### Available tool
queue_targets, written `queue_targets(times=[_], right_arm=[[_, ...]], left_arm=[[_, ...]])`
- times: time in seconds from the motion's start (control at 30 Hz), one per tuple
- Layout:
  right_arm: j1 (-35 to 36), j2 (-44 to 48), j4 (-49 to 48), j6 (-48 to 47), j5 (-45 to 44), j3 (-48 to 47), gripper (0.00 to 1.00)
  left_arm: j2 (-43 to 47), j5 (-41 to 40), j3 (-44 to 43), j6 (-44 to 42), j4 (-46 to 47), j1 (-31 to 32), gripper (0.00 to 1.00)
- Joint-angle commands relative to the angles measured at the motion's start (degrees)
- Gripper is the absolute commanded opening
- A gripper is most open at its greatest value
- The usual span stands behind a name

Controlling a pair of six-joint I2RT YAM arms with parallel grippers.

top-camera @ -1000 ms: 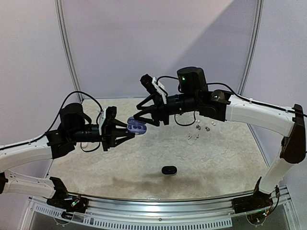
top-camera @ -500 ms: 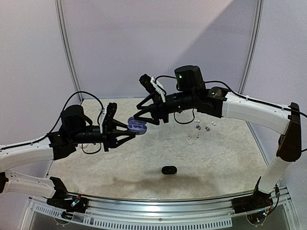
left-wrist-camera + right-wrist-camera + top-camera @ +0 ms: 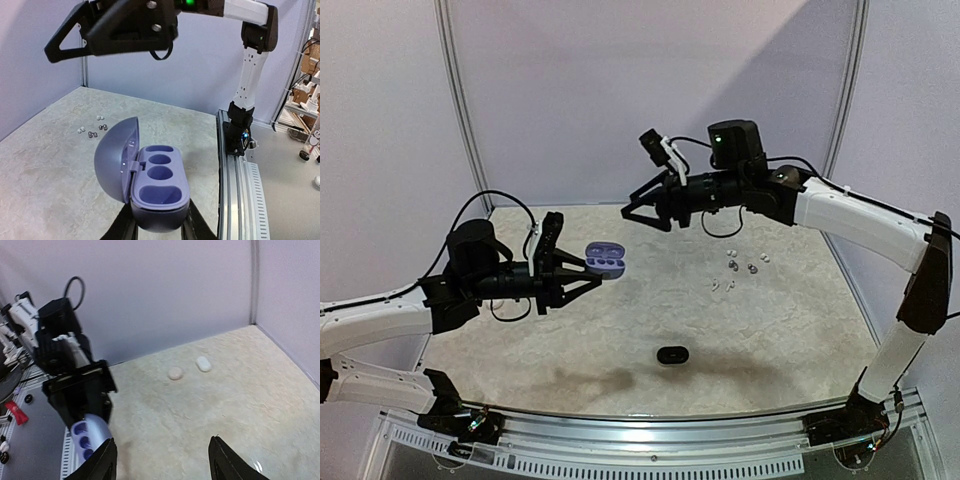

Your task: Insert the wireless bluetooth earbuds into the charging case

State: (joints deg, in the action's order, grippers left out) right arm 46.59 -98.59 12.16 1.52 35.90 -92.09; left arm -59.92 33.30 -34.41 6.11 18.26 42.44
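Observation:
A purple charging case (image 3: 161,189) is held off the table with my left gripper (image 3: 157,226) shut on its base. Its lid (image 3: 113,156) stands open, and the wells inside are empty. From above, the case (image 3: 606,257) sits at the tip of the left gripper (image 3: 592,270). My right gripper (image 3: 642,218) hangs open and empty, above and to the right of the case. In the right wrist view the gripper (image 3: 162,462) frames bare table, with the case (image 3: 88,436) at lower left. The earbuds (image 3: 735,268) lie scattered on the table at right, also visible as the earbuds (image 3: 92,131).
A small black case (image 3: 672,354) lies near the front middle of the table. Two white cases, one round and one pill-shaped, rest at the left side of the table. Metal rails (image 3: 235,190) run along the table's near edge.
My right gripper has drawn back from the case, up and to the right, with its jaws spreading wider. The left gripper kept the case almost still.

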Motion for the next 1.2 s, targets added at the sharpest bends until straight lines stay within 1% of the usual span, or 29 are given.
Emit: queue_targets(times=[0.0, 0.1, 0.13, 0.27, 0.33, 0.4, 0.47, 0.53, 0.6, 0.8, 0.93, 1.17], right_arm=[[-8.16, 4.38, 9.04, 5.03, -12.73, -0.22, 0.59], [-13.86, 3.54, 18.58, 7.52, -25.05, -0.19, 0.54], [-16.29, 2.65, 21.01, 8.62, -26.48, 0.16, 0.53], [-25.42, 0.26, 24.52, 11.43, -25.82, 4.18, 0.48], [-28.34, -1.34, 26.45, 11.22, -26.74, 4.82, 0.47], [-30.12, -4.79, 29.05, 9.85, -29.17, 4.23, 0.43], [-31.46, -8.46, 30.97, 8.47, -30.51, 3.3, 0.37], [-32.88, -11.54, 31.75, 8.01, -30.02, 2.56, 0.32], [-33.79, -14.64, 32.19, 7.65, -29.9, 1.94, 0.3], [-34.06, -21.83, 33.36, 6.23, -30.64, -1.15, 0.28], [-34.67, -22.96, 32.3, 6.85, -31.37, -1.41, 0.27], [-35.78, -23.94, 29.9, 7.89, -29.75, -1.35, 0.26]], left_arm=[[0.11, -0.38, 1.06, 0.44, 1.49, -0.67, 0.0], [0.24, -0.34, 1.19, 0.04, 1.69, -0.69, 0.0], [0.22, -0.34, 1.27, -0.1, 1.73, -0.69, 0.0], [0.37, -0.18, 1.45, -0.25, 1.84, -0.77, 0.0], [0.47, -0.14, 1.54, -0.51, 1.87, -0.86, 0.0], [0.51, -0.08, 1.62, -0.78, 1.87, -0.93, 0.0], [0.46, -0.1, 1.71, -1.03, 1.95, -0.95, 0.0], [0.57, -0.14, 1.8, -1.2, 1.95, -0.95, 0.0], [0.68, -0.23, 1.89, -1.38, 2.04, -0.95, 0.0], [0.9, -0.34, 2.07, -1.8, 1.95, -1.04, 0.0], [0.85, -0.38, 2.2, -1.84, 2.12, -1.04, 0.0], [0.61, -0.13, 2.12, -2.33, 2.51, -1.04, 0.0]])
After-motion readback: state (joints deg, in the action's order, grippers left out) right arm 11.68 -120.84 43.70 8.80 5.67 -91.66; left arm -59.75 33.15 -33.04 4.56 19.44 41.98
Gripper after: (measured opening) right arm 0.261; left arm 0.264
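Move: The empty right hand's purple earbud, the outer one of the pair, lies about 31 cm to its right, 18 cm ahead and 33 cm below. Its twin is some 4 cm to the left of it and 1 cm farther out; white earbuds sit 4 cm farther out than it, one 3 cm to its right, one 5 cm to its left. From the left hand, still holding the open purple case, that outer earbud is roughly 38 cm right, 26 cm ahead, 25 cm below. Right hand sweeps about 33 cm right, 30 down, forward too, towards the outer purple earbud, tipping down, fingers narrowing. ##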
